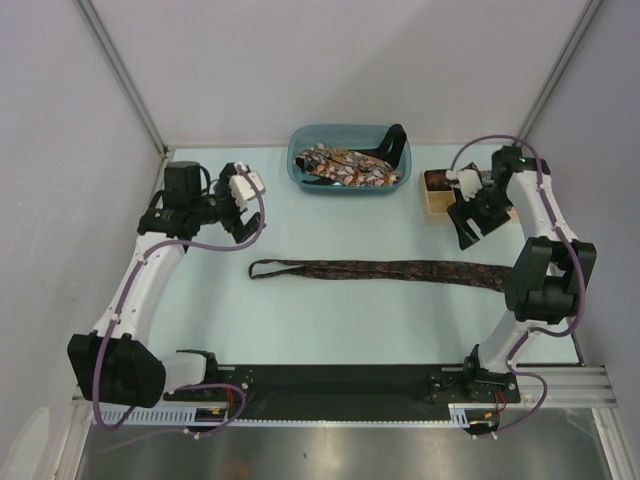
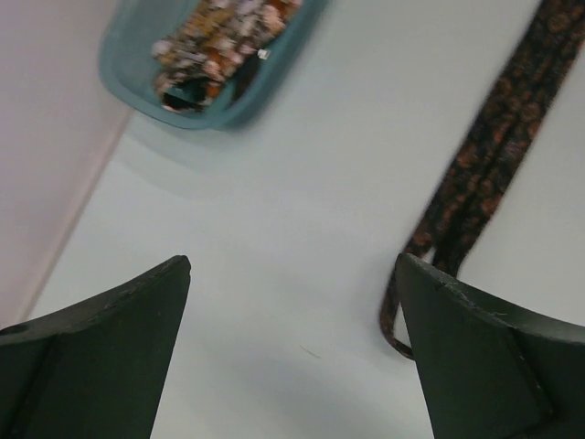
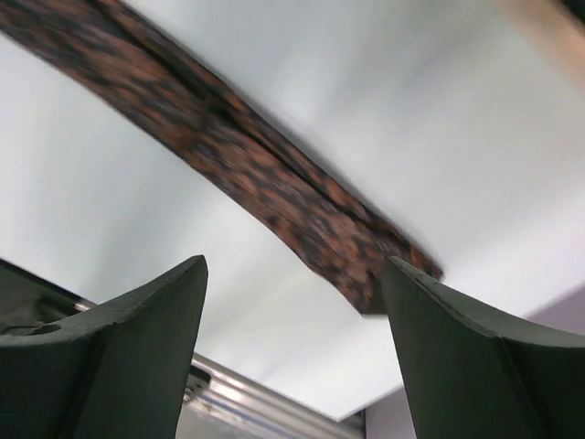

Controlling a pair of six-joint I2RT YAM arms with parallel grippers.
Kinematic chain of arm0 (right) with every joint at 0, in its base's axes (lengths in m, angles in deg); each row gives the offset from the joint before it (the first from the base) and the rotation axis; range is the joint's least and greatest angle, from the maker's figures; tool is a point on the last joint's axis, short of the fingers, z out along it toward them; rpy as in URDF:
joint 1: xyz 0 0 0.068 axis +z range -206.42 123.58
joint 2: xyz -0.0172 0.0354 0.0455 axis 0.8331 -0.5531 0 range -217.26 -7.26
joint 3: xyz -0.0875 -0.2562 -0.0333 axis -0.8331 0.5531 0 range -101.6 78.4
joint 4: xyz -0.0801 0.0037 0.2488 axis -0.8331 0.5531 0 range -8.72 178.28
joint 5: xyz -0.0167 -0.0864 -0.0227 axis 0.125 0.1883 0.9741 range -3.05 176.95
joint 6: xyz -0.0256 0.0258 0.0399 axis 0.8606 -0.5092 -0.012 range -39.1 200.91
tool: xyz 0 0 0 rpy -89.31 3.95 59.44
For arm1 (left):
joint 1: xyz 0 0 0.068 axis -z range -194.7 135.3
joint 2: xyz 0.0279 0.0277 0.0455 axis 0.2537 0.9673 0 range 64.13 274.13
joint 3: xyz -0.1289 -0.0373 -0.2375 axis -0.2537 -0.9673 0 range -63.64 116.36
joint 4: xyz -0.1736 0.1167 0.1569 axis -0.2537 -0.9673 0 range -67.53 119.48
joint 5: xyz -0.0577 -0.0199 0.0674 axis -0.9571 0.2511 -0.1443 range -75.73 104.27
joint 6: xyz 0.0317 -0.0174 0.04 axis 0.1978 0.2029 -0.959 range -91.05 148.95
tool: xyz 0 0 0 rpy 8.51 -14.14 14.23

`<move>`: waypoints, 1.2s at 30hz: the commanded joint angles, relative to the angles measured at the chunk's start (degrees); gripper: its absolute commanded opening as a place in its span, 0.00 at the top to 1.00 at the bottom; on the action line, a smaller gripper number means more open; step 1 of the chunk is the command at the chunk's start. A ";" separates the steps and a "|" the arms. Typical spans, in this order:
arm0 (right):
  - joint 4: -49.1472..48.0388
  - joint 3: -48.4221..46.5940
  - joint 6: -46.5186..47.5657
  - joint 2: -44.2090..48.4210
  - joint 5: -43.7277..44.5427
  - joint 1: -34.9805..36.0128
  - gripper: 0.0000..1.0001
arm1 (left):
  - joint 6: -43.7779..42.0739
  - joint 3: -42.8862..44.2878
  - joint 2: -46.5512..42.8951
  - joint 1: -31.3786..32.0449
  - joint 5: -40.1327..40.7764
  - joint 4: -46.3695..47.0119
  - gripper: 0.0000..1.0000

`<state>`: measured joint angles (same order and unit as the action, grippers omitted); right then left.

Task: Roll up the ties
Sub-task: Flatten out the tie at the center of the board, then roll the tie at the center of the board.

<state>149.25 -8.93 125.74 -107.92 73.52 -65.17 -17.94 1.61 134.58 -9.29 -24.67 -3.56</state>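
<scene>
One dark brown tie with an orange print lies flat and unrolled across the middle of the table, its folded loop to the left. My left gripper hovers open behind that folded loop; in the left wrist view the tie runs beside the right finger and nothing sits between the fingers of the left gripper. My right gripper hangs open above the wide end. In its wrist view the tie's wide pointed end lies beyond the empty right gripper. More ties are piled in a basin.
The blue basin stands at the back centre, also seen in the left wrist view as a basin. A small tan box with something dark reddish in it sits at the back right. White walls close in the left, back and right sides.
</scene>
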 commanded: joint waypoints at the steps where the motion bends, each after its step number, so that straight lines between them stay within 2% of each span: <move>1: 3.93 -4.94 -4.05 2.05 -11.60 6.81 0.17 | 3.31 4.28 -3.90 0.04 4.04 10.86 0.01; 3: 1.75 -6.09 -5.99 1.87 -13.37 12.25 0.16 | 4.44 -1.42 -9.34 0.13 6.85 20.32 0.00; 5: -1.24 -6.71 -7.56 1.44 -14.78 16.38 0.15 | 4.01 -5.55 -11.03 0.57 8.00 20.73 0.01; 7: -6.08 -7.32 -9.85 -0.83 -15.92 22.44 0.15 | 2.70 -6.80 -10.78 0.74 8.44 16.98 0.01; 8: -8.44 -8.72 -11.86 -2.42 -16.19 26.55 0.16 | 0.16 -6.72 -9.82 0.74 8.44 12.25 0.01; 10: -9.43 -11.36 -14.07 -8.19 -17.85 30.09 0.19 | -0.12 -6.72 -6.93 0.57 9.32 9.49 0.00; 12: -9.87 -16.54 -18.00 -12.17 -20.74 34.48 0.24 | -2.66 -7.33 -5.34 0.04 5.74 4.93 0.00; 15: -11.01 -21.65 -23.02 -19.47 -24.96 38.79 0.28 | -6.53 -10.58 -2.00 -0.40 4.14 3.16 0.03; 18: -12.77 -24.81 -25.41 -24.13 -26.38 41.35 0.30 | -9.62 -10.59 4.06 -0.40 4.48 -0.09 0.10; 23: -13.73 -26.05 -26.29 -27.65 -26.12 44.96 0.34 | -10.58 -8.65 12.49 -1.72 5.27 -3.70 0.13; 29: -14.44 -25.70 -26.91 -28.45 -24.81 44.70 0.48 | -8.83 -6.02 20.67 -3.04 7.12 -5.80 0.21; 34: -14.53 -24.74 -27.44 -27.92 -24.36 43.04 0.50 | -9.35 -5.22 23.41 -3.04 7.12 -8.27 0.26; 36: -14.61 -24.12 -27.52 -27.40 -24.54 41.81 0.50 | -9.71 -5.23 24.11 -2.95 7.12 -8.27 0.34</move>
<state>135.72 -32.14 99.19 -136.73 49.08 -21.26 -26.14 -5.71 157.93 -12.00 -16.80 -9.53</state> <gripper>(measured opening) 0.505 0.721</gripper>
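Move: The looped left end of the tie lies about 22 cm below my left hand, some 2 cm back and 3 cm to its left; the blue tray is about 36 cm ahead of that hand and 25 cm to its right. For my right hand, the tie's left third lies roughly 38 cm left, 3 cm back and 11 cm down. The tie's right end is about 5 cm back and 15 cm right of this hand, and the wooden box 23 cm ahead and 6 cm right. I sweep my empty right hand nearly 40 cm left above the tie to its left third, lifting slightly, then sinking to about 5 cm below its starting height, turning counter-clockwise and half closing the fingers. My left hand first rises, then drops close over the looped end, easing left, tipping about 30 degrees further down and narrowing its fingers somewhat. ##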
